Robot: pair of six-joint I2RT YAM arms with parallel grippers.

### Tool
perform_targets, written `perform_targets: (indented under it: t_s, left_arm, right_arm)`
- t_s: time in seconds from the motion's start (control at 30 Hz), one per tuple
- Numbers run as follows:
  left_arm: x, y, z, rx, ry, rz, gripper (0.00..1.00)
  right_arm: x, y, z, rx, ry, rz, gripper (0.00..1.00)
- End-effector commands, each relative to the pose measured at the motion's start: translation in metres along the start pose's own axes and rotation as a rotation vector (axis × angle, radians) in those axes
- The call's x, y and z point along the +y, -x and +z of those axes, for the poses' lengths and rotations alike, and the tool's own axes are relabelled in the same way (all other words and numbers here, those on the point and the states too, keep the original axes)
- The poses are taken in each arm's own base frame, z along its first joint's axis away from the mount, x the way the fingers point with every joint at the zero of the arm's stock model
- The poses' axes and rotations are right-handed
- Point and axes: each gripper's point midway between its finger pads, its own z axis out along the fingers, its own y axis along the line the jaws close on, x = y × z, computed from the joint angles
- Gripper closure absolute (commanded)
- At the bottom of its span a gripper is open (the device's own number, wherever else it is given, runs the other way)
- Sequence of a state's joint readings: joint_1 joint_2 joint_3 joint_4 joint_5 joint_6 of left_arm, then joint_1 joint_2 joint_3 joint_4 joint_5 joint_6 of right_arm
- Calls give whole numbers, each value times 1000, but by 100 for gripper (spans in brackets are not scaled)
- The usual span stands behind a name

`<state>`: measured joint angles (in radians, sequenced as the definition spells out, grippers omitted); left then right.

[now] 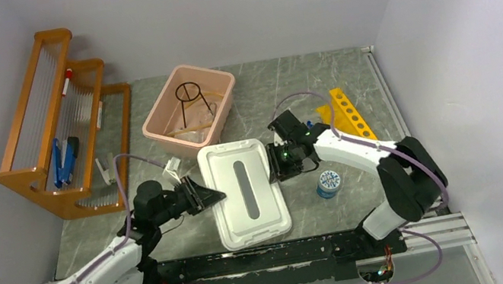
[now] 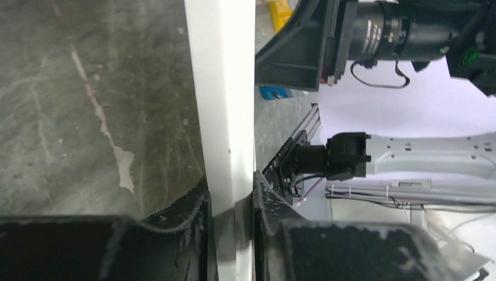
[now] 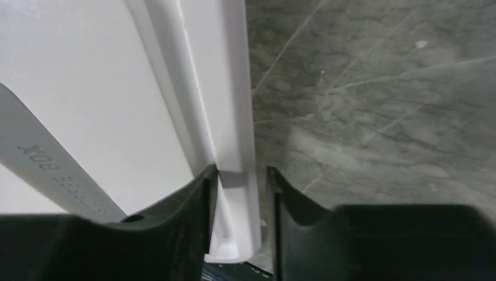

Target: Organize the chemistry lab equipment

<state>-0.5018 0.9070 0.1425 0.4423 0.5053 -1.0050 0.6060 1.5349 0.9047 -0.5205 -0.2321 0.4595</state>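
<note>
A white lid (image 1: 243, 190) is held up off the table between both arms. My left gripper (image 1: 212, 195) is shut on its left rim; in the left wrist view both fingers (image 2: 199, 205) press the white rim (image 2: 225, 88). My right gripper (image 1: 273, 165) straddles the right rim (image 3: 228, 88), open: its left finger touches the rim and the right finger (image 3: 281, 193) stands off with a gap. A black wire tripod ring (image 1: 191, 98) stands inside the pink tub (image 1: 156, 123). The yellow tube rack (image 1: 350, 114) lies at the right, behind the right arm.
An orange wooden rack (image 1: 65, 154) with blue tools stands along the left wall. A small blue-capped jar (image 1: 328, 183) sits right of the lid, close to the right arm.
</note>
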Motion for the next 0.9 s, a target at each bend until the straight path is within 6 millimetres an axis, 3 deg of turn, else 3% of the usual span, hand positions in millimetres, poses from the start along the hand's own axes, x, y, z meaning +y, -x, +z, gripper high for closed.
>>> perform_targets:
  t_s: [0.0,0.17,0.27,0.33,0.37,0.4,0.53,0.7,0.87]
  left_arm:
    - [-14,-10,-13,42,-60,100,95]
    - [-39,-10,-29,56,-91,128,95]
    - [-64,7,-37,3,-109,184,95]
    - [-93,30,-39,-35,-122,246,95]
    - [-91,33,-34,-16,-84,248,95]
    - [-110,47,-33,-14,-84,283,95]
    - [-132,78,-8,65,-29,355,95]
    - [-163,126,10,78,-15,423,95]
    - [-193,180,14,27,-80,434,95]
  right_arm:
    - [6,22,-28,-130,1,-17,55]
    - [20,48,-75,-306,21,-57,49]
    - [32,72,-110,-467,59,-53,43]
    - [45,84,-130,-536,102,-48,40]
    - [53,92,-142,-564,122,-44,40]
    - [57,98,-150,-580,133,-36,39]
    - [76,119,-179,-658,183,-11,38]
    - [84,144,-213,-791,199,37,37]
    - [89,162,-233,-883,210,55,35]
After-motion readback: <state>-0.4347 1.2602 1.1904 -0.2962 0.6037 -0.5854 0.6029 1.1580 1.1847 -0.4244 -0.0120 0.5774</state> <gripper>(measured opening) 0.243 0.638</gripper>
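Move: The left hand grips the lid's left edge; the lid's middle lies about 7 cm to its right and level with it ahead and back. The pink box it is bound for is some 25 cm ahead, 6 cm left and slightly lower, with the black tripod inside about 28 cm ahead and 5 cm left. From the right hand, the lid's middle is 8 cm left and 4 cm back, the blue jar 13 cm right and 5 cm back, the yellow rack 21 cm right and 11 cm ahead. Still pinching the lid's left edge, the left hand lifts it about 20 cm, easing back slightly before swinging forward some 10 cm and a little right, closing level-wise on the pink box. The right hand comes free of the opposite edge, opening wider as it rises about 25 cm and goes 7 cm forward, its fingers tilting up from pointing down by some 40 degrees. ##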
